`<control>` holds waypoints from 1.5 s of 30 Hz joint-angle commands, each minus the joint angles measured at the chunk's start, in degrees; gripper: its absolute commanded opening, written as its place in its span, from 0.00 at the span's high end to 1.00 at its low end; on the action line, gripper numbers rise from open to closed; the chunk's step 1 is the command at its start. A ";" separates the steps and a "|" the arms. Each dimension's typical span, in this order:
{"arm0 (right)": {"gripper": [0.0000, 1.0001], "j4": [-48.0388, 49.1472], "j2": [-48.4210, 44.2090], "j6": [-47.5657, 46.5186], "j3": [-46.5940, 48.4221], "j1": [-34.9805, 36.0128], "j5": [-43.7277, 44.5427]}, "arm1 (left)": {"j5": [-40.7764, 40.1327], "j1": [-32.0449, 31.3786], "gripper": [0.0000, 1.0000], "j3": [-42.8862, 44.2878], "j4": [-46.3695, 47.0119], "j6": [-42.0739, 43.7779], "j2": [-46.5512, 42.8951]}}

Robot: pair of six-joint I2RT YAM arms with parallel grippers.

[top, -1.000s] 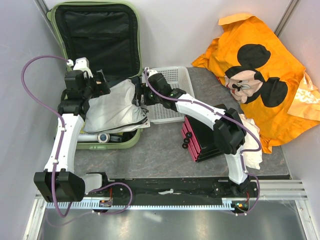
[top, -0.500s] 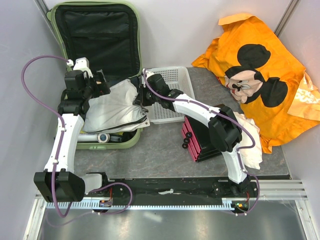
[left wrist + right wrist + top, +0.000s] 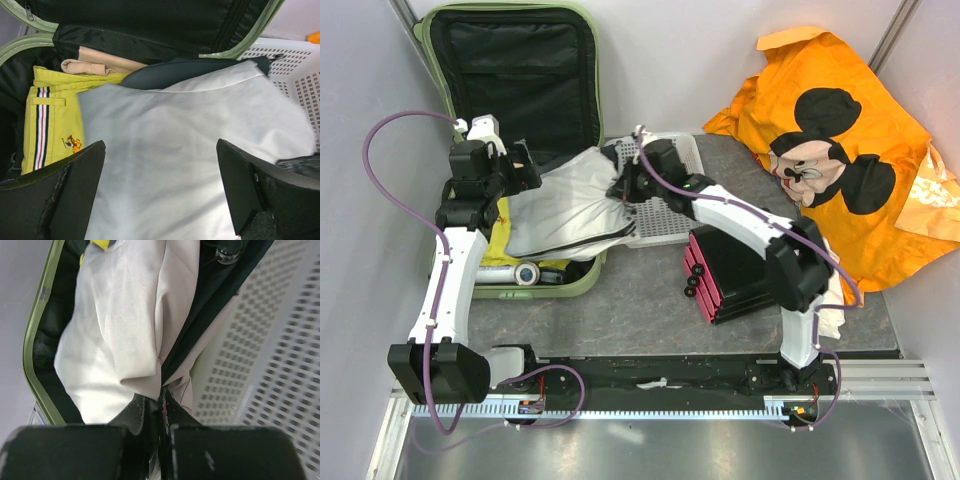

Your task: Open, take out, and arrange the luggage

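Observation:
The pale green luggage [image 3: 578, 284] lies open at the back left, its black-lined lid [image 3: 515, 60] upright. A white garment with dark trim [image 3: 565, 205] spills from it toward the right. My right gripper [image 3: 625, 185] is shut on that garment's right edge, over the luggage's right rim. In the right wrist view the closed right gripper [image 3: 161, 392] pinches the white garment [image 3: 120, 325] beside the green rim [image 3: 42, 325]. My left gripper [image 3: 161, 145] hangs open just above the garment [image 3: 190, 125]. A yellow striped garment [image 3: 50, 120] and a beige item [image 3: 100, 62] lie underneath.
A white mesh basket [image 3: 670, 190] stands right of the luggage. A black box with pink drawers [image 3: 725, 270] lies under the right arm. An orange Mickey Mouse cloth [image 3: 830, 140] fills the back right, with a white cloth [image 3: 825, 290] below it. A silvery cylinder [image 3: 515, 273] lies in the luggage's front.
My right gripper has shut on the white garment's edge and drawn it up and rightward toward the basket. The left arm has stayed still and open.

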 commanded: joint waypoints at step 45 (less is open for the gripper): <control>1.00 17.00 -29.73 5.70 -34.18 -4.29 5.63 | 37.78 -0.32 0.99 -6.94 22.89 -19.83 15.96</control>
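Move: The white bag's middle is about 12 cm right of the open left hand, level with it fore and aft and 14 cm lower. From that hand the yellow clothing lies some 5 cm back, 1 cm right, 17 below. The right hand already grips the bag's right side, the bag's middle being 14 cm to its left and 3 back. From the right hand, the white basket is 9 cm right, 1 farther out, 13 lower; the black-pink suitcase 30 right, 20 back. The white bag, still pinched by the right hand, is pulled about 14 cm to the right across the basket, quickly at first, then eased some 5 cm back as that wrist turns slightly clockwise. The open left hand sinks some 13 cm and goes about 10 cm right to the bag's left side, rolling about 40 degrees with its left side dropping and its fingertips tipping down, then closes and pinches the fabric. ##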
